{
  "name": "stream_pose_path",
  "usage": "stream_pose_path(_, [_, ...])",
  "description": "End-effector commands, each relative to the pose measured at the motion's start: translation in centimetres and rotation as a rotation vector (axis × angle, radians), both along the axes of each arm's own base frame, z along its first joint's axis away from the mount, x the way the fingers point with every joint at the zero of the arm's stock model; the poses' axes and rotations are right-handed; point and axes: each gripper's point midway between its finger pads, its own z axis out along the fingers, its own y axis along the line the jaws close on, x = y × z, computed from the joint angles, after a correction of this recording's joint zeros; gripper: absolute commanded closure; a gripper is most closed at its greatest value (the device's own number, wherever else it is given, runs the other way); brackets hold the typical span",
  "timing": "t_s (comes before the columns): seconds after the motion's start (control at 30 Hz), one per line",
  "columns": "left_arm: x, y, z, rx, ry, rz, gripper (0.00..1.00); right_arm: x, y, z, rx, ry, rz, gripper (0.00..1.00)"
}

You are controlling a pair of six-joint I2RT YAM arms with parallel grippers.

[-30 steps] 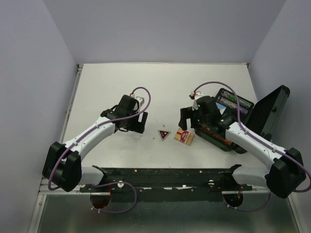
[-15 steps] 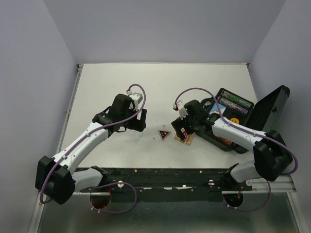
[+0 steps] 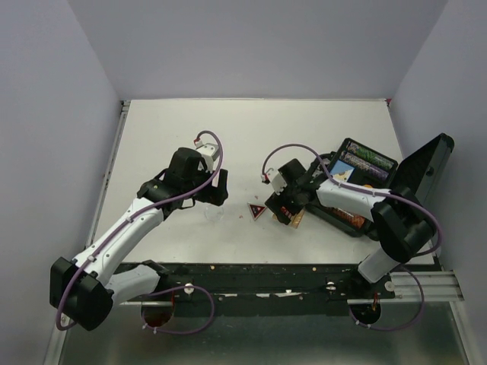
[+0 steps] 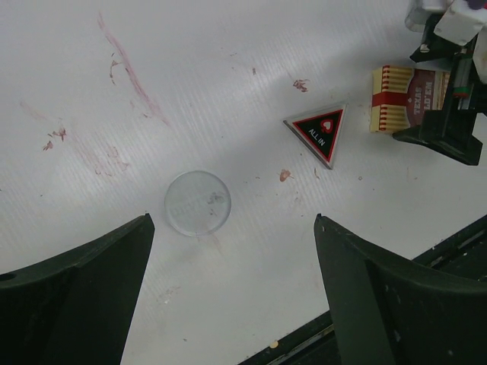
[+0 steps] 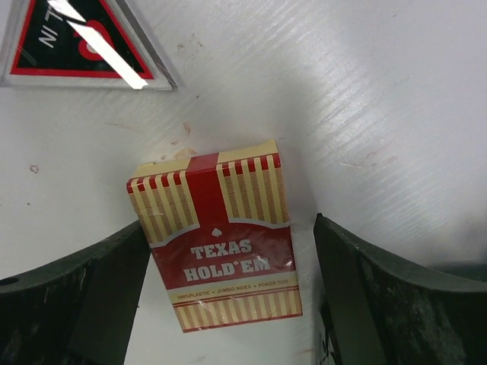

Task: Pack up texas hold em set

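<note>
The black case (image 3: 332, 210) lies open at the right, lid (image 3: 422, 171) raised, with chip rows (image 3: 369, 160) and a blue card box (image 3: 339, 167) inside. The red card box (image 5: 221, 243) lies flat on the table left of the case. My right gripper (image 5: 230, 220) is open and straddles it, the left finger close to its edge. The triangular red-black marker (image 3: 257, 211) (image 4: 319, 131) lies just left of that box. The clear marker (image 4: 198, 203) rests on the table ahead of my open left gripper (image 4: 233, 220), slightly left of its middle, with nothing between the fingers.
A black rail (image 3: 259, 274) runs along the table's near edge, close under the left gripper in its wrist view. Grey walls stand at the left, back and right. Faint red smears (image 4: 129, 72) mark the white table (image 3: 251, 137).
My right gripper has swung left from the case and come down over the red card box. The left arm has risen a little, staying over the clear marker.
</note>
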Motion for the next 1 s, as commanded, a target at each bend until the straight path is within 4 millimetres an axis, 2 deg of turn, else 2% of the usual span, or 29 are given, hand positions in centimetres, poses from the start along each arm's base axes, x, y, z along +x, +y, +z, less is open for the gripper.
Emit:
stream_pose_path(0.0, [-0.2,-0.3,0.8,-0.024,-0.026,-0.023,0.05,-0.9,-0.3,-1.7,-0.043,0.062,0.038,0.10])
stream_pose_path(0.03, [-0.2,-0.3,0.8,-0.023,-0.026,-0.022,0.05,-1.1,-0.2,-1.9,-0.044,0.077,0.036,0.14])
stream_pose_path(0.13, [-0.1,-0.3,0.9,-0.024,-0.032,-0.019,0.05,-0.6,0.2,-1.9,-0.044,0.077,0.023,0.41])
stream_pose_path(0.23, [-0.1,-0.1,1.0,-0.022,-0.038,-0.013,0.05,0.7,0.9,-0.6,-0.024,0.012,0.008,0.63])
stream_pose_path(0.3, [-0.1,-0.1,1.1,-0.022,-0.042,-0.009,0.05,1.9,1.6,1.1,0.006,-0.040,-0.021,0.80])
stream_pose_path(0.37, [-0.1,0.1,1.2,-0.018,-0.052,-0.002,0.05,3.2,2.0,3.2,0.038,-0.094,-0.076,0.88])
stream_pose_path(0.47, [0.0,0.4,1.4,-0.012,-0.066,0.008,0.05,5.5,1.6,6.9,0.066,-0.225,-0.192,0.99])
stream_pose_path(0.53, [-0.1,0.4,1.6,-0.017,-0.072,0.007,0.05,6.6,0.9,9.1,0.101,-0.283,-0.262,0.99])
stream_pose_path(0.6, [-0.1,0.4,1.8,-0.023,-0.078,0.003,0.05,7.8,-0.9,10.5,0.138,-0.314,-0.375,0.99])
stream_pose_path(0.7, [-0.2,0.2,1.9,-0.034,-0.076,-0.004,0.05,9.6,-5.8,11.9,0.154,-0.351,-0.628,0.99])
stream_pose_path(0.8, [-0.5,-0.3,2.1,-0.057,-0.071,-0.021,0.05,10.3,-10.8,12.6,0.153,-0.368,-0.845,0.99])
stream_pose_path(0.9, [-0.6,-0.5,2.5,-0.075,-0.076,-0.031,0.05,10.3,-14.9,12.6,0.164,-0.355,-1.011,0.99])
stream_pose_path(0.97, [-0.7,-0.5,2.7,-0.082,-0.084,-0.032,0.06,10.1,-17.8,11.9,0.178,-0.315,-1.136,0.99])
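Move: The red-and-cream Texas Hold'em card box lies practically straight under the right hand, about 1 cm down, between its open fingers. The ALL IN triangle sits some 10 cm to its left and 1 cm farther out. The blue card box, already in the open case, is about 16 cm to the right of this hand and 12 cm farther out. From the left hand, the Texas Hold'em box lies roughly 19 cm right, 4 cm back and 14 cm below. The Texas Hold'em box is pinched across its sides as the right hand settles just under 1 cm lower and closes. The hand lifts it about 12 cm, then carries it some 13 cm right and 11 cm forward to above the case's near-left part by the blue card box, swinging roughly 50 degrees clockwise and tilting the fingers outward on the way, grip kept. ##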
